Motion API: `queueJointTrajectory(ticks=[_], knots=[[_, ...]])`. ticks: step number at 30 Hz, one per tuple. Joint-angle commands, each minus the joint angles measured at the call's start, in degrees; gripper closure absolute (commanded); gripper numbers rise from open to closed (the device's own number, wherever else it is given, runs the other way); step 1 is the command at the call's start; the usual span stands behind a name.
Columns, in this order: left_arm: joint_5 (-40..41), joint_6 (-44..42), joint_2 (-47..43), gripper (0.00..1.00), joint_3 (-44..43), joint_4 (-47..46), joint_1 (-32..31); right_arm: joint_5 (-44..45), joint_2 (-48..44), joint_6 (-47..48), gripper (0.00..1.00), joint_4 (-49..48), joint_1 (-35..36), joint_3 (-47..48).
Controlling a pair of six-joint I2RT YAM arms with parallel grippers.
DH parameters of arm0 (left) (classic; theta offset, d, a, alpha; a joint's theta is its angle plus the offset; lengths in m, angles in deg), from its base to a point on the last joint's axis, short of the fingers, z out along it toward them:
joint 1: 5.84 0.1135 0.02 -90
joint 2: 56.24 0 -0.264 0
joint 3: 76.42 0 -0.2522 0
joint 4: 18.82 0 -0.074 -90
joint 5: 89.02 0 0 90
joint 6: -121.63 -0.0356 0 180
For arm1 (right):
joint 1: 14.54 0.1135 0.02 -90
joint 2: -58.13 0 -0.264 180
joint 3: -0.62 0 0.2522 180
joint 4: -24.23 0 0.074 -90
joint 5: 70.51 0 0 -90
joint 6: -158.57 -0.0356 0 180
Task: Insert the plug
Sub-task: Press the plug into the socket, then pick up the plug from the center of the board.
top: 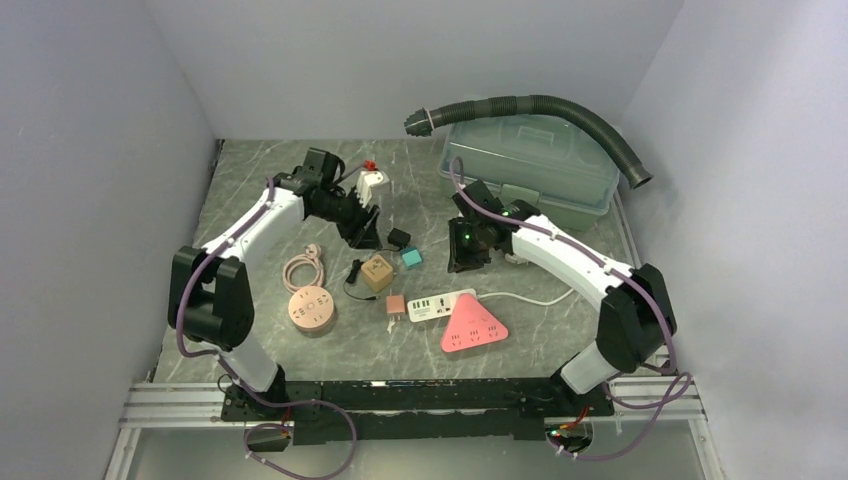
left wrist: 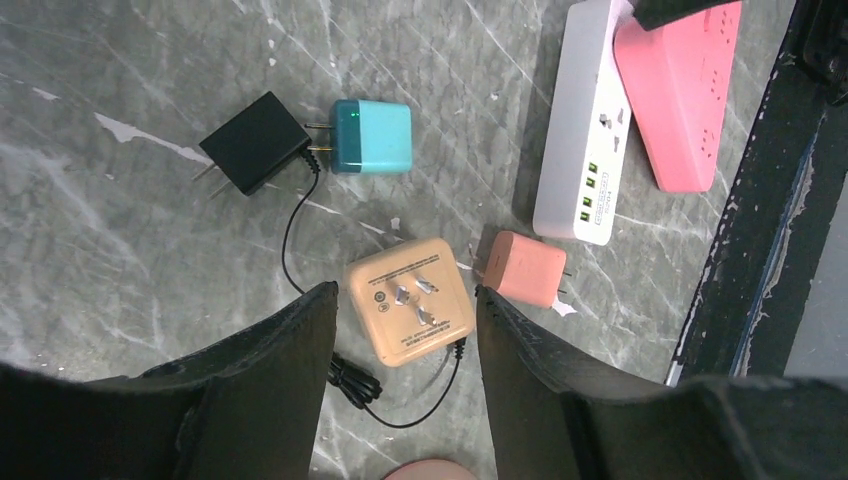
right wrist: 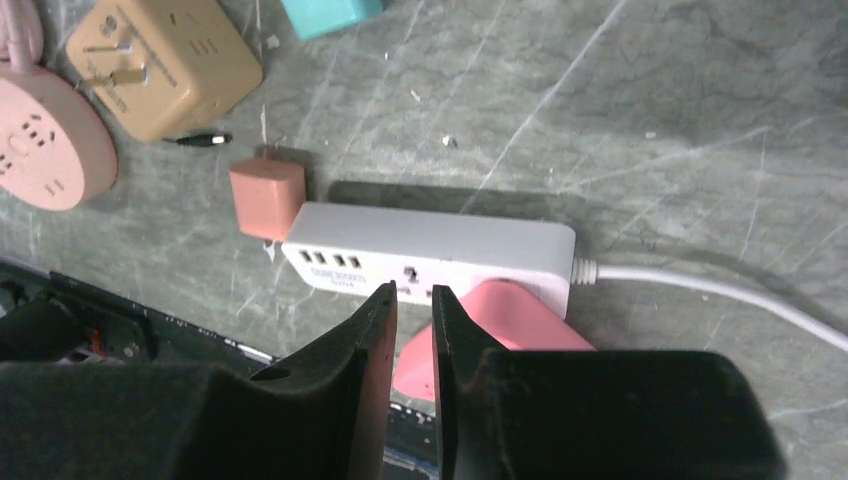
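A tan cube plug [left wrist: 410,312] lies on the marble table with its three prongs facing up [top: 378,272]. My left gripper [left wrist: 405,295] hovers over it, open, with a finger on either side and not touching it. A white power strip [right wrist: 430,250] lies near the front, with a pink triangular strip [right wrist: 510,320] against it. My right gripper [right wrist: 413,290] hangs above the white strip's near edge, its jaws a narrow gap apart with nothing between them. In the top view the left gripper [top: 365,238] and right gripper [top: 465,262] flank the cluster of plugs.
A small salmon plug [left wrist: 525,268] sits by the strip's USB end. A black adapter [left wrist: 255,155] touches a teal cube [left wrist: 372,137]. A round pink socket [top: 311,308] with coiled cord lies at the left. A grey-green toolbox [top: 530,165] and black hose [top: 560,108] are at the back right.
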Motion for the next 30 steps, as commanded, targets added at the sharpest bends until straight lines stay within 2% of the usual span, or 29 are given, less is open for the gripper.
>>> queueJointTrajectory(ticks=[1,6,10,12,14,15,16,17,19,24,30], knots=[[-2.7,1.2,-3.2,0.41,-2.5,2.3,1.7,-2.2,-6.1,0.2,0.77,3.3,-0.1,-2.2],[-3.6,-0.1,-4.6,0.34,-0.9,3.2,4.1,-4.7,-9.4,-2.4,0.68,3.7,0.3,-6.0],[-4.5,-1.5,-4.3,0.33,-0.8,5.2,4.8,-1.5,-8.7,-3.9,0.64,6.0,3.2,-3.8],[-4.3,-0.8,-4.8,0.32,-1.0,5.9,5.3,0.1,-6.8,-3.6,0.55,5.8,4.8,-1.0],[-3.2,-0.1,-5.9,0.19,-2.0,7.6,6.1,1.8,-3.5,-2.6,0.51,6.2,5.5,3.0],[-2.0,0.5,-6.6,0.15,-2.4,8.6,6.5,2.2,-1.9,-1.6,0.45,5.9,5.8,5.0],[-1.0,0.8,-7.3,0.05,-2.9,9.7,7.1,2.9,-0.5,-0.8,0.38,5.5,6.0,6.8],[-0.3,0.7,-8.4,0.03,-3.0,11.0,7.8,3.9,0.8,-0.1,0.29,5.4,6.1,8.9],[0.5,1.0,-11.3,0.00,-2.3,12.3,9.3,4.8,2.0,1.1,0.03,3.9,6.2,11.4],[3.4,3.2,-16.8,0.00,-0.1,14.8,12.0,5.5,1.9,4.7,0.00,-8.2,7.2,9.8],[5.4,-0.6,-17.9,0.00,1.9,20.8,18.5,8.3,8.6,8.7,0.00,-14.8,15.3,11.2]])
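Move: The beige plug lies about 17 cm left of the right hand, 2 cm ahead and 9 cm below. From that hand the teal plug is 10 cm left and 5 cm ahead, the salmon plug 13 cm left and 5 cm back, the white strip 3 cm left and 5 cm back. The round pink socket is roughly 12 cm left of the left hand, 12 cm back and 14 cm below; the beige plug is 2 cm right of that hand and 4 cm back. Opening wide, left hand rises leftward about 10 cm; right backs 5 cm, then goes forward-left towards the beige plug. ##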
